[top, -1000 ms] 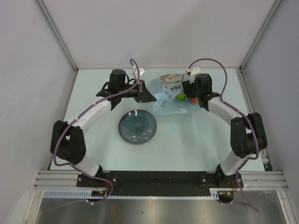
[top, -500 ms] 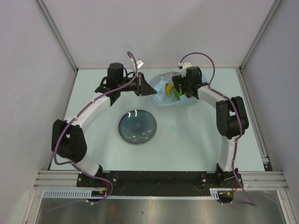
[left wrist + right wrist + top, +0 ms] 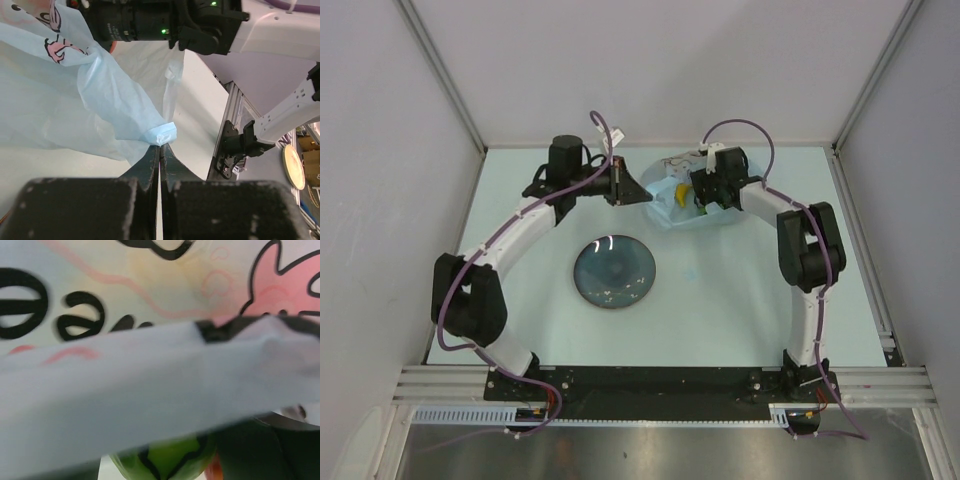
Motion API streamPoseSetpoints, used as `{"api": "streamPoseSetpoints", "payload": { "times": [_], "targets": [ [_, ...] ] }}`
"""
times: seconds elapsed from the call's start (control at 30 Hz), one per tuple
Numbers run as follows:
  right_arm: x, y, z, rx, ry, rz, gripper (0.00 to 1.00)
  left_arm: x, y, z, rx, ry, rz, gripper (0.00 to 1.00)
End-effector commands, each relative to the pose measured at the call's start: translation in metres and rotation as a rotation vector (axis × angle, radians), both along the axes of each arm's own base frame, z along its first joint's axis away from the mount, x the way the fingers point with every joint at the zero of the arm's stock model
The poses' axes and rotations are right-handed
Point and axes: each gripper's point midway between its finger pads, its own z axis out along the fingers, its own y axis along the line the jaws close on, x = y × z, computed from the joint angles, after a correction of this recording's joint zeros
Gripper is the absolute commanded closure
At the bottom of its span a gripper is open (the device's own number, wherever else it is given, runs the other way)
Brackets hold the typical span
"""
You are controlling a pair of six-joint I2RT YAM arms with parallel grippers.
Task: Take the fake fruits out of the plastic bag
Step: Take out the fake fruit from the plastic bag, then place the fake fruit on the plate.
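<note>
The light blue plastic bag [image 3: 666,216] lies at the back of the table, its mouth held up. My left gripper [image 3: 644,195] is shut on a fold of the bag's edge [image 3: 161,135], pinched at the fingertips. My right gripper [image 3: 703,193] reaches into the bag from the right. A yellow banana [image 3: 677,194] shows inside the bag. In the right wrist view a blurred band of bag film [image 3: 125,390] crosses the frame. Below it sit a green striped fruit [image 3: 165,462] and a bit of an orange-red fruit [image 3: 216,471]. The film hides the right jaws.
A dark round plate [image 3: 614,272] sits on the table in front of the bag, between the two arms. White walls close in the back and both sides. The right arm's black wrist [image 3: 165,22] hangs over the bag.
The right gripper has moved left and deeper into the bag. The bag has been drawn back, and the banana now shows. The left gripper keeps its pinch.
</note>
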Motion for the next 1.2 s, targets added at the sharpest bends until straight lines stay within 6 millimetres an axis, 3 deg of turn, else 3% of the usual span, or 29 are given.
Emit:
{"api": "streamPoseSetpoints", "payload": {
  "times": [0.0,0.07,0.1,0.17,0.2,0.27,0.3,0.33,0.4,0.47,0.53,0.6,0.67,0.7,0.73,0.83,0.87,0.9,0.93,0.97,1.03,1.07,1.1,1.13,1.17],
  "targets": [
    [-0.011,0.02,0.107,0.123,-0.137,0.078,0.57,0.009,0.005,0.015,-0.005,-0.059,0.031,1.0],
    [-0.025,0.032,0.145,0.163,-0.177,0.118,0.61,0.015,0.008,0.009,0.008,-0.039,0.068,1.0],
    [-0.044,0.043,0.169,0.165,-0.19,0.17,0.62,0.016,0.009,0.007,0.006,-0.026,0.079,1.0],
    [-0.066,0.056,0.19,0.151,-0.212,0.254,0.64,0.018,0.01,0.005,0.003,-0.014,0.091,1.0],
    [-0.088,0.061,0.209,0.156,-0.222,0.294,0.65,0.021,0.011,0.002,0.006,-0.004,0.106,1.0],
    [-0.113,0.066,0.219,0.173,-0.212,0.35,0.66,0.027,0.012,-0.001,0.01,0.01,0.126,0.99],
    [-0.127,0.066,0.212,0.171,-0.176,0.365,0.66,0.029,0.012,-0.001,0.009,0.021,0.137,0.99],
    [-0.143,0.067,0.229,0.186,-0.205,0.391,0.66,0.034,0.014,-0.002,0.012,0.028,0.161,0.95],
    [-0.166,0.072,0.226,0.179,-0.196,0.468,0.66,0.038,0.016,0.002,-0.001,0.029,0.182,0.88],
    [-0.196,0.086,0.238,0.171,-0.232,0.599,0.66,0.044,0.023,0.008,0.002,0.012,0.208,0.61],
    [-0.221,0.099,0.229,0.166,-0.206,0.688,0.66,0.049,0.037,0.019,0.016,-0.018,0.224,0.39],
    [-0.236,0.112,0.22,0.171,-0.177,0.76,0.66,0.05,0.053,0.05,0.006,-0.088,0.243,0.36],
    [-0.247,0.134,0.212,0.18,-0.163,0.828,0.66,0.057,0.082,0.081,-0.027,-0.14,0.318,0.15],
    [-0.25,0.142,0.211,0.182,-0.169,0.849,0.66,0.058,0.102,0.102,-0.045,-0.169,0.375,0.01],
    [-0.252,0.15,0.209,0.184,-0.174,0.873,0.66,0.057,0.111,0.122,-0.062,-0.196,0.408,0.0],
    [-0.267,0.188,0.198,0.173,-0.196,0.99,0.65,0.046,0.127,0.154,-0.065,-0.204,0.435,0.0],
    [-0.276,0.203,0.197,0.174,-0.206,1.035,0.65,0.037,0.126,0.182,-0.071,-0.28,0.4,0.0],
    [-0.278,0.215,0.177,0.161,-0.169,1.065,0.65,0.032,0.129,0.182,-0.051,-0.245,0.411,0.0],
    [-0.281,0.224,0.17,0.157,-0.158,1.085,0.66,0.026,0.131,0.206,-0.057,-0.289,0.429,0.0],
    [-0.283,0.236,0.165,0.161,-0.157,1.099,0.66,0.025,0.136,0.214,-0.062,-0.282,0.474,0.0],
    [-0.275,0.25,0.136,0.176,-0.077,1.05,0.66,0.014,0.148,0.242,-0.106,-0.331,0.524,0.0],
    [-0.266,0.259,0.137,0.193,-0.095,1.03,0.67,0.009,0.152,0.253,-0.152,-0.326,0.546,0.0],
    [-0.257,0.263,0.116,0.182,-0.052,0.999,0.67,0.009,0.167,0.277,-0.201,-0.417,0.581,0.0],
    [-0.249,0.265,0.108,0.177,-0.04,0.965,0.67,0.007,0.173,0.278,-0.231,-0.429,0.596,0.0],
    [-0.242,0.269,0.104,0.18,-0.042,0.946,0.69,-0.011,0.176,0.298,-0.304,-0.456,0.6,0.0]
  ]
}}
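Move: The watermelon is already gripped in the right hand, inside the bag. The plate it is bound for lies about 24 cm back and 28 cm to the left of that hand, some 3 cm below it. In the bag, a yellow fruit sits roughly 6 cm left and 3 cm ahead of the hand; an orange fruit is about 8 cm to its right, 1 cm back. From the left hand, which pinches the bag's edge, the plate lies 7 cm back, 6 cm left and some 23 cm below. The watermelon, kept in the right hand's grip, is lifted back out of the bag by some 27 cm, then swung left and lowered about 17 cm towards the plate while the wrist turns roughly 60 degrees counter-clockwise. The left hand eases slightly forward, opens wide to let go of the bag's edge, then withdraws left and steeply up, clear of the bag. ##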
